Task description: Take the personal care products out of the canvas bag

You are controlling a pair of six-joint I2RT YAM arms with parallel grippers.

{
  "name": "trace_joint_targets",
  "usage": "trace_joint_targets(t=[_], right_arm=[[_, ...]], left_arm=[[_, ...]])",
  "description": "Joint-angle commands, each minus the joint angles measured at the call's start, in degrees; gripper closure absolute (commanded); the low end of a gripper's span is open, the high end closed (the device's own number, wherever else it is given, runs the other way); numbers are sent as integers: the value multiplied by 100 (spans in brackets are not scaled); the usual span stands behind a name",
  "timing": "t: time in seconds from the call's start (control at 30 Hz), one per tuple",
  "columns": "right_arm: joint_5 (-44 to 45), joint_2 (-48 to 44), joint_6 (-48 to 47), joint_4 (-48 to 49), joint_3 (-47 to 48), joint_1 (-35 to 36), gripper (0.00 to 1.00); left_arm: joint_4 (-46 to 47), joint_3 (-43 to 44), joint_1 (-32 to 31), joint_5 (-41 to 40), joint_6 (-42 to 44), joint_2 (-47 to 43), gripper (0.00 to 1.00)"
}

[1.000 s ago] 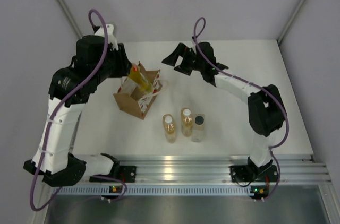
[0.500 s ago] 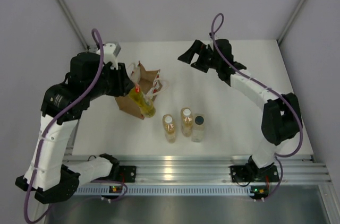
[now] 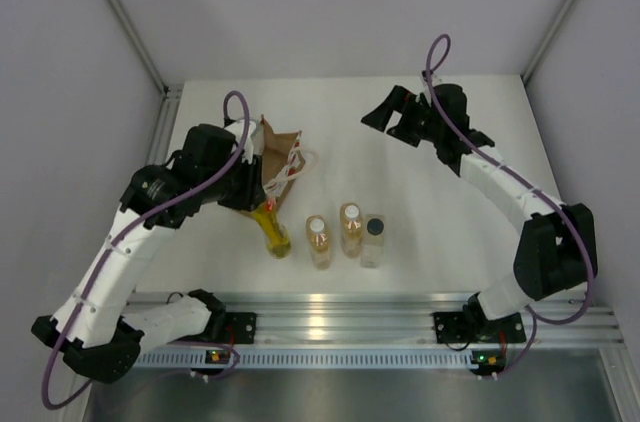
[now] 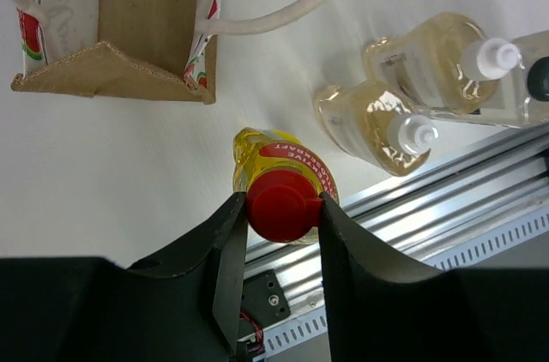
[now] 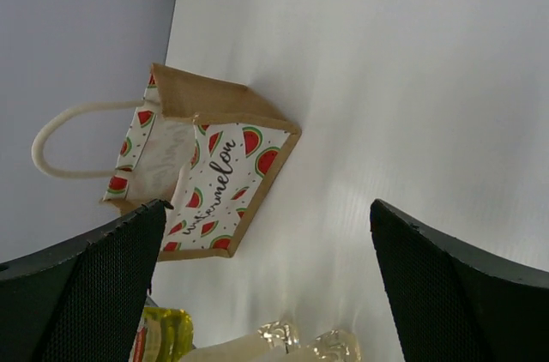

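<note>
My left gripper (image 3: 262,204) is shut on the red cap (image 4: 281,205) of the yellow-amber bottle (image 3: 276,238). The bottle hangs slightly tilted just in front of the canvas bag (image 3: 277,155), outside it and left of the row. Two amber bottles with white caps (image 3: 319,242) (image 3: 351,230) and a clear bottle with a dark cap (image 3: 374,240) stand side by side on the table. The tan bag (image 4: 137,27), with watermelon print and white rope handles, stands behind them. Far back right, my right gripper (image 3: 395,117) hangs open and holds nothing; its view shows the bag (image 5: 214,173) from the side.
An aluminium rail (image 3: 400,307) runs along the table's near edge, close in front of the row of bottles. Grey walls enclose the white table (image 3: 450,202) at left, back and right. Bare table surface lies between the bag and my right gripper.
My left arm has carried the yellow-amber bottle out from above the bag, toward the near edge and down beside the row. My right arm has drawn back to the right.
</note>
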Motion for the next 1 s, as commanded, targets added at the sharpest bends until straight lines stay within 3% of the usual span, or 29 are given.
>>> trace_joint_targets(t=[0.0,0.33,0.57,0.97], right_arm=[[-232,-601,-383,-121,-101,-140,1],[-295,-1929,-1122,-736,-479,-167,1],[-304,-2852,-1455,-1211,-655,-176,0],[-40,-3723,-1842,-1923,-576,-176,1]], left_arm=[[830,-358,-73,-472,-210,-210,100],[1533,-1537,-415,-526,-659,-693,100],[1596,-2127,-1478,-1851,-1028,-1028,100],[1683,-2373,-2490,-2600,-1292,-756,100]])
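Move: The red-capped bottle already hangs by its cap in the left fingers; its free spot on the table lies about 4 cm back, 2 cm to the right and some 28 cm below that hand. The nearer white-capped bottle stands about 11 cm right and 2 cm back of the hand, the second white-capped one 18 cm right and 1 cm ahead. The canvas bag is 18 cm ahead, 5 cm left. From the right hand the spot is roughly 24 cm back, 21 cm left. The red-capped bottle is lowered about 10 cm by the left hand towards the tabletop beside the nearer white-capped bottle, quickly at first, then easing while drifting some 4 cm back and slightly right, with a small roll; the fingers keep their pinch on the cap. Meanwhile the empty, open right hand withdraws back, up and somewhat right, away from the bag, its fingers tipping upward. ##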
